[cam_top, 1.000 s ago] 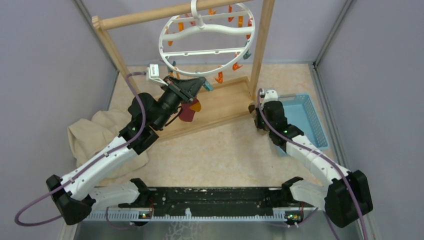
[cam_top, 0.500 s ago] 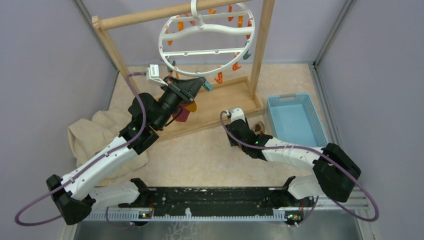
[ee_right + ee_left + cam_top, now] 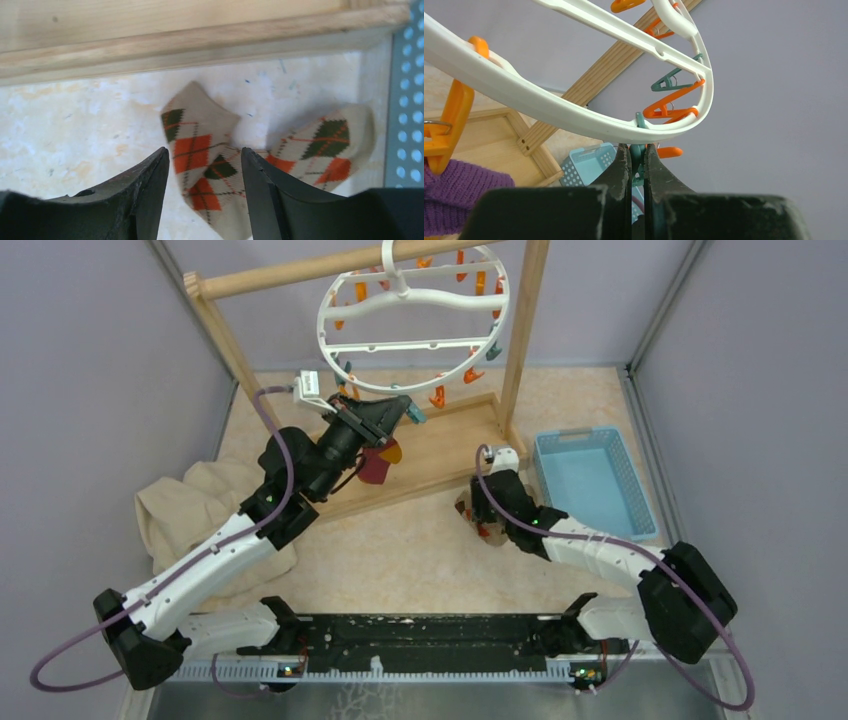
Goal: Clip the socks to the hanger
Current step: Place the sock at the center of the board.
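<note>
The white ring hanger (image 3: 415,320) hangs from the wooden frame. My left gripper (image 3: 405,408) reaches up to its near rim and is shut on a teal clip (image 3: 637,159) just under the rim (image 3: 549,107). The maroon-purple sock (image 3: 375,465) dangles below, held by an orange clip (image 3: 449,130); its knit edge (image 3: 459,195) shows at the lower left of the left wrist view. The tan argyle sock (image 3: 210,150) lies crumpled on the table. My right gripper (image 3: 204,152) hovers open over it, one finger on each side, and it shows in the top view too (image 3: 483,515).
The wooden stand's base board (image 3: 175,30) runs just beyond the tan sock. A blue perforated basket (image 3: 595,480) sits to the right, its wall (image 3: 405,100) close to the sock. A beige cloth (image 3: 190,510) lies heaped at the left under my left arm.
My right arm swung from beside the wooden post out over the table, and its jaws went from shut to open. The tan sock now lies under them. The left arm held still.
</note>
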Robot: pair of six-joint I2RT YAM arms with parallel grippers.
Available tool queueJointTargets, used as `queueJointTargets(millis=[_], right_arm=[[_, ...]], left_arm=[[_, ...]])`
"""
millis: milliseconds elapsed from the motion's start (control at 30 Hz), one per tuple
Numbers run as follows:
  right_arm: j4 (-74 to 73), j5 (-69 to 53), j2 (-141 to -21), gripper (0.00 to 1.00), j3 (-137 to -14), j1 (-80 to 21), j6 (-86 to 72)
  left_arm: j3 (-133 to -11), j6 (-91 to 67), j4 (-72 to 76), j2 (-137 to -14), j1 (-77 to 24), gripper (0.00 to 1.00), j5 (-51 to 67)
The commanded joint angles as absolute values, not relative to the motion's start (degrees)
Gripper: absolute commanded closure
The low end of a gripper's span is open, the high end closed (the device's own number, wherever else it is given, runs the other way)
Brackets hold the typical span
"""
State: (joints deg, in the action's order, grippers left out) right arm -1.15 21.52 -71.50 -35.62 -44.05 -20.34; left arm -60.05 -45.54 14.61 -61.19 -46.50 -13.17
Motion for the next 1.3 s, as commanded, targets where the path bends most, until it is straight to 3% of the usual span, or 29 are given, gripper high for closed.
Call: queueJointTargets(millis=[0,433,1267], right_arm=[[4.8,13.4,-68.6,0.45,-31.9,-39.0,-25.1],[13.0,-2.1,-73.3,0.41,-31.0,-30.7,-27.8],[15.4,-0.2,-83.6,0.43,-31.9,-28.1,-26.9]], left_arm=[[-58.9,-45.8,13.6,-60.5,-46.7,1.0,-12.0],[-58.2,-44.6,12.1,-57.6,-46.7,1.0,-13.4],[-58.4,-43.5,12.2,-57.7,-46.7,1.0,-12.6]])
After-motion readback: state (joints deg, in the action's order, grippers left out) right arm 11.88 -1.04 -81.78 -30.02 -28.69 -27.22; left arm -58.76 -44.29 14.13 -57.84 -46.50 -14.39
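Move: The argyle sock lies crumpled on the table below my open right hand, about 2 cm ahead and 2 cm to the right, some 8 cm down. The wooden tray's middle is about 10 cm ahead and 15 cm to the left, and the blue basket's middle about 3 cm ahead and 21 cm to the right, both on that same table. From my left hand up at the hanger, the sock lies roughly 15 cm right, 2 cm back and 42 cm below. I level my open right hand over the sock, its left side rising about 15 degrees. It wavers sideways and eases a little forward, then sinks towards the sock's folded cuff, some 6 cm down in all, fingers tipping further down; whether they touch can't be seen. My left hand keeps pinching the teal clip and draws the hanger a touch left. ##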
